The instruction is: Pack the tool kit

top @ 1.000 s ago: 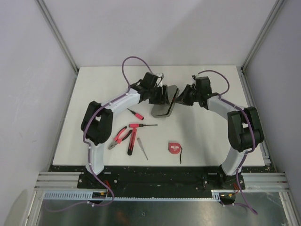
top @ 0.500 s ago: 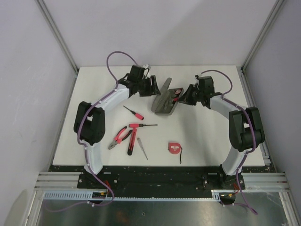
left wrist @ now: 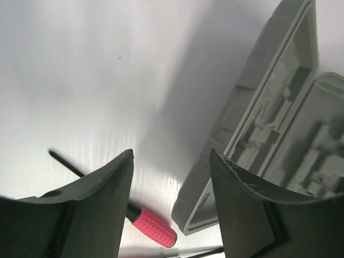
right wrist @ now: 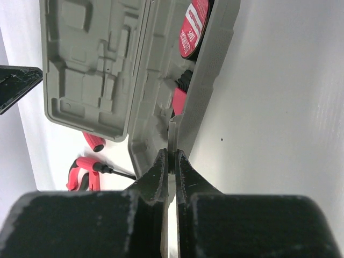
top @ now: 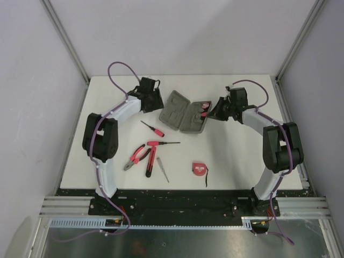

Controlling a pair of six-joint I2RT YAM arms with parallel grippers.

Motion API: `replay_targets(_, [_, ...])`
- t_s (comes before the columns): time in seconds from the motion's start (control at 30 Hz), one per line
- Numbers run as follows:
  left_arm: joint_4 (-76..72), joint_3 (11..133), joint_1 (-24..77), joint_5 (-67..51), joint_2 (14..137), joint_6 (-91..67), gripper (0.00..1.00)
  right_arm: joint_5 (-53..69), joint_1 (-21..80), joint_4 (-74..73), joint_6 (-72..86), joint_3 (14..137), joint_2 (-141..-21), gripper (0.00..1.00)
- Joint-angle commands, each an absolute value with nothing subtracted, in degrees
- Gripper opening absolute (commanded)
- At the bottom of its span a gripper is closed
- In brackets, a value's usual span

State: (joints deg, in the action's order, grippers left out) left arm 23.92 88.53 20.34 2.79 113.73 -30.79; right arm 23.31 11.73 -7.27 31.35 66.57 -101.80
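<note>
The grey tool kit case (top: 184,112) lies open flat at the table's back middle, with its moulded recesses facing up. A red item (top: 203,108) sits in its right half; in the right wrist view it is a red round label (right wrist: 194,24). My right gripper (top: 212,112) is shut on the rim of the case's right half (right wrist: 173,141). My left gripper (top: 159,104) is open and empty just left of the case (left wrist: 269,123). The small red-handled screwdriver (top: 153,129) shows between its fingers (left wrist: 153,226). Pliers (top: 136,156), red-handled tools (top: 151,157) and the tape measure (top: 199,169) lie on the table.
A thin metal screwdriver (top: 163,172) lies beside the red-handled tools. The loose tools lie in front of the case, towards the left arm's base. Grey walls and metal posts surround the white table (top: 236,156).
The case lid has swung from nearly upright to flat open. My left gripper has let go of it and drawn back to the left. My right gripper has stayed on the case rim.
</note>
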Motion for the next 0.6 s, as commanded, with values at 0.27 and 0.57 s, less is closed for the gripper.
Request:
replay_targets(0.27, [25.6, 87.1, 21.2, 8.8, 114.5, -33.8, 0.63, 31.1, 7.4, -4.0, 28.0, 66.6, -108.4, 0.00])
replay_targets(0.57, [25.6, 85.3, 20.4, 9.6, 115.8, -32.8, 0.63, 33.1, 3.9, -1.2, 26.9, 66.7, -112.2, 0.00])
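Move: The right hand is shut on the raised outer rim of the open tool case; the middle of its base half lies about 5 cm to its left, level fore and aft, 4 cm lower. The electrical tape is some 4 cm ahead, 1 cm left and 3 cm below. From the left hand the red-handled screwdriver is roughly 5 cm back, 3 cm left and 8 cm down, and the lid's middle about 5 cm right, 1 cm ahead, 6 cm below. Downward about 5 cm and some 3 cm to the right, the right hand brings the base half's outer side towards the table, keeping its closed fingertips at the rim. Beside the lid's outer edge the half-open left hand, fingers unchanged, also sinks about 3.5 cm and drifts back and left, closer to the red-handled screwdriver. ##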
